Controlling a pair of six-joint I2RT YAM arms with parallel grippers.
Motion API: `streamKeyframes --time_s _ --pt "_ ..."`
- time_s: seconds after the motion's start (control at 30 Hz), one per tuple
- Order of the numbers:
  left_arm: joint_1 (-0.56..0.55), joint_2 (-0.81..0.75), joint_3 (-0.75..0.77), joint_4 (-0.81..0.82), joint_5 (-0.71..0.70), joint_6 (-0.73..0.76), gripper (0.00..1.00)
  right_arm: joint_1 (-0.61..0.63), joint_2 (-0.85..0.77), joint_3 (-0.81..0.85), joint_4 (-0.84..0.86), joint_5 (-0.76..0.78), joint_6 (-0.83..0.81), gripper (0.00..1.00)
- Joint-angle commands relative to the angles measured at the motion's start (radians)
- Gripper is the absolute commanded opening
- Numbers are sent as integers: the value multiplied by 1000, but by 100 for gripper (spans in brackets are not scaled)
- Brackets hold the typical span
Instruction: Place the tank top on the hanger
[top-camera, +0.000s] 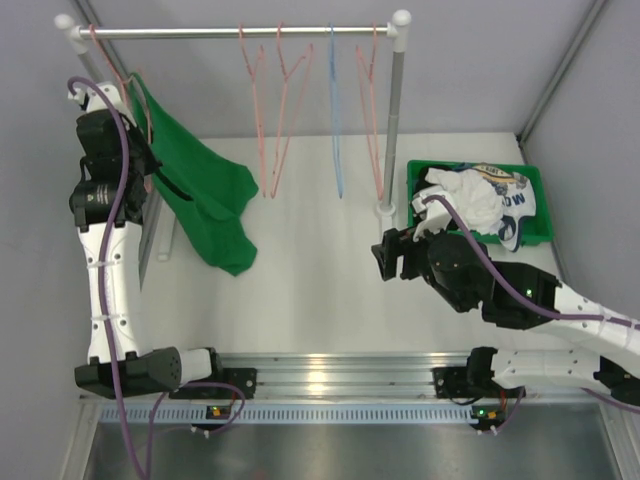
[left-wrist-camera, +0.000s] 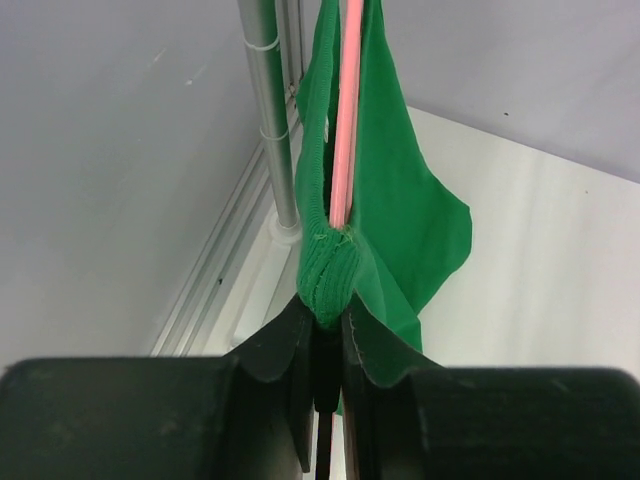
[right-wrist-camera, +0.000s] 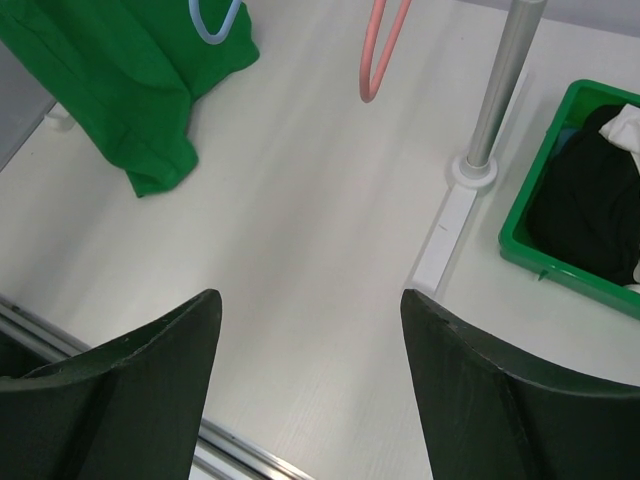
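The green tank top (top-camera: 205, 190) hangs at the left end of the rack, over a salmon-pink hanger (top-camera: 110, 58), and its lower part rests on the table. My left gripper (top-camera: 140, 150) is up beside it. In the left wrist view the gripper (left-wrist-camera: 328, 312) is shut on a bunched strap of the tank top (left-wrist-camera: 400, 200), right below the pink hanger wire (left-wrist-camera: 346, 110), which runs up through the fabric. My right gripper (top-camera: 385, 255) is open and empty above the table's middle. Its view (right-wrist-camera: 310, 300) shows bare table between the fingers and the tank top (right-wrist-camera: 120, 70) far left.
More pink hangers (top-camera: 262, 110) and a blue hanger (top-camera: 335, 120) hang on the rail (top-camera: 240, 32). The right rack post (top-camera: 392, 120) stands next to a green bin (top-camera: 535, 235) that holds a white printed garment (top-camera: 480, 195) and a black one (right-wrist-camera: 590, 200).
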Motion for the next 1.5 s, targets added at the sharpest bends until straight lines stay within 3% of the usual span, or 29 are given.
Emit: streamKeyframes --time_s 0.0,0.17,0.37,0.73,1.1,1.47 --pt "7 -36 5 27 -42 -10 18 16 5 13 41 -8 -18 73" --pt "7 -41 17 18 -49 -7 29 16 12 20 38 -11 -13 73" --pt "7 -45 23 15 -58 -4 33 16 19 23 33 -15 -7 72" --pt "7 -79 29 -3 -65 8 51 16 28 27 29 -20 -5 73" --pt "7 -111 39 -27 -138 16 56 16 42 44 20 -26 -13 74" --pt "7 -144 91 -50 -124 16 57 16 24 33 0 -29 -1 74"
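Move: The left fingers still hold the near shoulder of the tank top and the hanger's near end; the tank top's middle hangs about 13 cm ahead and 20 cm below, roughly in line sideways. The rail at the hook is some 17 cm ahead and 25 cm up. The rack's left post stands about 17 cm ahead, 7 cm left. The next pink hanger is some 17 cm ahead, 30 cm right. From the right hand, the tank top lies about 30 cm forward, 60 cm left. Backing off and rising, the left hand opens from nearly shut to a bit over half and lets go of the hanger's near end and the tank top's shoulder. It eases back slowly at first, then steadily, ending about 5 cm nearer its base and 4 cm higher, with a slight turn counter-clockwise and the fingertips lifting a little. ##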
